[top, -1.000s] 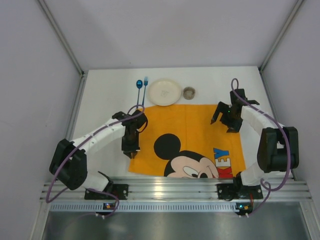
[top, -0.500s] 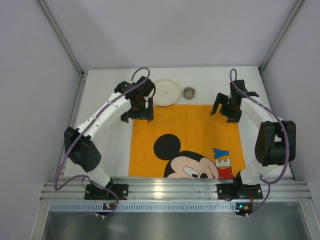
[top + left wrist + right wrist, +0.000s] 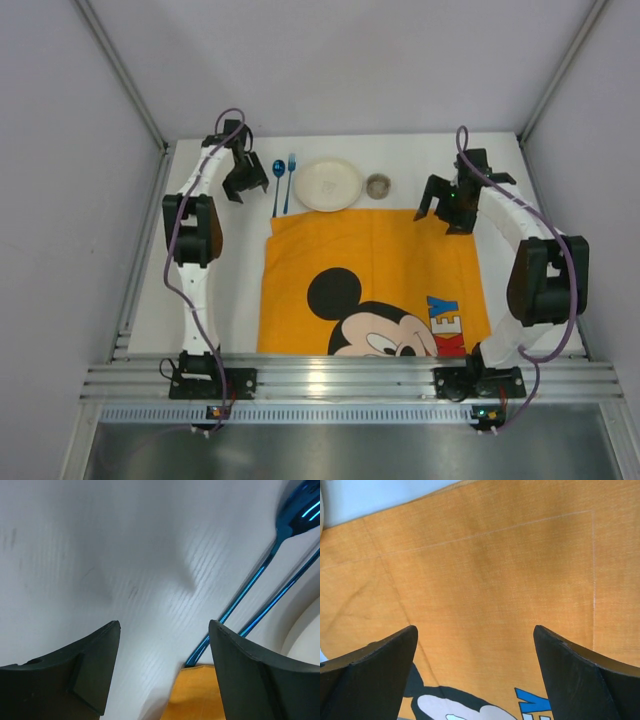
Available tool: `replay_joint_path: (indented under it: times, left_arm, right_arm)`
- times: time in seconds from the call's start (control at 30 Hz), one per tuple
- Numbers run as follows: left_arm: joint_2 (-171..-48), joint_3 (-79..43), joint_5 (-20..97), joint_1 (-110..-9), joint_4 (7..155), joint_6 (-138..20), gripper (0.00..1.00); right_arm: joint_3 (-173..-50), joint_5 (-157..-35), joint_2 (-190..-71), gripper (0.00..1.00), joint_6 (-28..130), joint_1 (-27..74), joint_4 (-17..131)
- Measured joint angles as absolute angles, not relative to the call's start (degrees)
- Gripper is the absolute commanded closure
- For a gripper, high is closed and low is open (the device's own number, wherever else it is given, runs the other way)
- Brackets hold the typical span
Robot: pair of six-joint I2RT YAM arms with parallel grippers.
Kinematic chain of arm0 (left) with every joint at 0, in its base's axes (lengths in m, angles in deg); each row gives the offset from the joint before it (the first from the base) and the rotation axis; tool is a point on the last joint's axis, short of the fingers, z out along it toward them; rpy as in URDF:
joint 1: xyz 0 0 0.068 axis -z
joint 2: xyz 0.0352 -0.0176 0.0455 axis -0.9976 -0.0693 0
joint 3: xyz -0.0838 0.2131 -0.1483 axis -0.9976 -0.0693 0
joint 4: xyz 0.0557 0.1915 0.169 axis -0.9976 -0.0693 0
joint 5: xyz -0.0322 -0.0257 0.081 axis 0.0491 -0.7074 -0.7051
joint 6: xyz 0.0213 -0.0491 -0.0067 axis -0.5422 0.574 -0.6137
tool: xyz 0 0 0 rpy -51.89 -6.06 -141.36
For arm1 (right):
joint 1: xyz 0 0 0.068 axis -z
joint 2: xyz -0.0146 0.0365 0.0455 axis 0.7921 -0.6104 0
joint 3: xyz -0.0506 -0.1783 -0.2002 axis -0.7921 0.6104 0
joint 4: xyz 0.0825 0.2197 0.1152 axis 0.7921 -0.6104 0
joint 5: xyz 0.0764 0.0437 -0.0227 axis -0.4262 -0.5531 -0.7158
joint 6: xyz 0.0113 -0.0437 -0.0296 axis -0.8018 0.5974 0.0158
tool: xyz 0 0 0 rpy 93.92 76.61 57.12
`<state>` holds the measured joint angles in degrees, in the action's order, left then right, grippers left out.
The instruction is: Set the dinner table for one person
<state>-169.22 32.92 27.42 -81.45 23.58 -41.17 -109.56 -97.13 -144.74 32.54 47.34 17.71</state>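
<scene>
The white dinner table [image 3: 215, 280] carries an orange Mickey Mouse mat [image 3: 370, 280] spread flat in the middle. Beyond the mat's far edge lie a blue spoon [image 3: 277, 185], a blue fork [image 3: 290, 180], a white plate [image 3: 330, 185] and a small round cup [image 3: 379, 186]. My left gripper [image 3: 245, 188] hovers open and empty over bare tabletop just left of the spoon. In the left wrist view the gripper [image 3: 165, 625] frames the table, with the spoon [image 3: 250, 587], fork handle [image 3: 280, 600] and mat corner [image 3: 200, 695] to the right. My right gripper [image 3: 437, 213] [image 3: 475, 627] hangs open and empty above the mat's far right part [image 3: 485, 570].
Grey walls close in the table on the left, right and far sides. A metal rail [image 3: 340, 380] with both arm bases runs along the near edge. The left arm stretches along the table's left strip. The plate's rim [image 3: 305, 630] shows at the right of the left wrist view.
My left gripper let go of the mat's near left edge, opened, and swung to the far left beside the spoon. The mat now lies straight. The right gripper shifted slightly toward the far edge.
</scene>
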Motion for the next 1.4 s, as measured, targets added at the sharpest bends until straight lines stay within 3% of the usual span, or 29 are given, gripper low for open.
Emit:
replay_joint_path:
  times: [0.27, 0.4, 0.77, 0.9, 1.0, 1.2, 1.4]
  left_arm:
    - [-171.5, 36.6, 32.3, -78.3, 31.8, -44.7, 0.25]
    - [-172.7, 38.6, 33.0, -77.7, 34.0, -46.4, 0.33]
    - [-181.9, 47.8, 25.7, -76.8, 33.3, -47.2, 0.39]
    - [-183.3, 48.6, 21.9, -74.6, 33.3, -48.5, 0.55]
    - [-183.4, 48.6, 18.3, -73.2, 33.0, -49.4, 0.61]
    - [-182.9, 46.6, 12.8, -72.0, 33.2, -50.9, 1.0]
    - [-181.8, 44.4, 10.7, -72.1, 33.5, -52.3, 1.0]
  right_arm:
    - [-109.6, -98.7, -146.6, 0.0, 32.6, 47.3, 16.0]
    - [-109.6, -96.9, -146.6, 0.0, 32.3, 47.3, 14.8]
    - [-116.1, -91.4, -144.8, 0.0, 30.1, 47.3, 5.3]
    - [-116.2, -90.7, -141.1, 0.0, 30.3, 47.3, 4.1]
    - [-115.0, -90.7, -138.5, 0.0, 30.5, 47.3, 4.1]
    - [-104.5, -92.7, -129.2, 0.0, 30.0, 47.3, 5.8]
    - [-96.6, -95.2, -122.7, 0.0, 30.0, 47.3, 6.8]
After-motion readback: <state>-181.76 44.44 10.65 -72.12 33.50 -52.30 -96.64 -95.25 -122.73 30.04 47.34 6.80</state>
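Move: The spoon's middle lies about 4 cm ahead of the open left hand, 4 cm to its right and 4 cm below. The fork lies roughly 3 cm farther right than the spoon, and the plate's centre some 15 cm to the right of the spoon, both about 1 cm farther out. From the right hand the spoon is roughly 17 cm ahead, 46 cm to the left and 9 cm below. Left hand arcs about 6 cm forward, rightward and down, pinching the spoon's neck; open right hand withdraws 10 cm. ##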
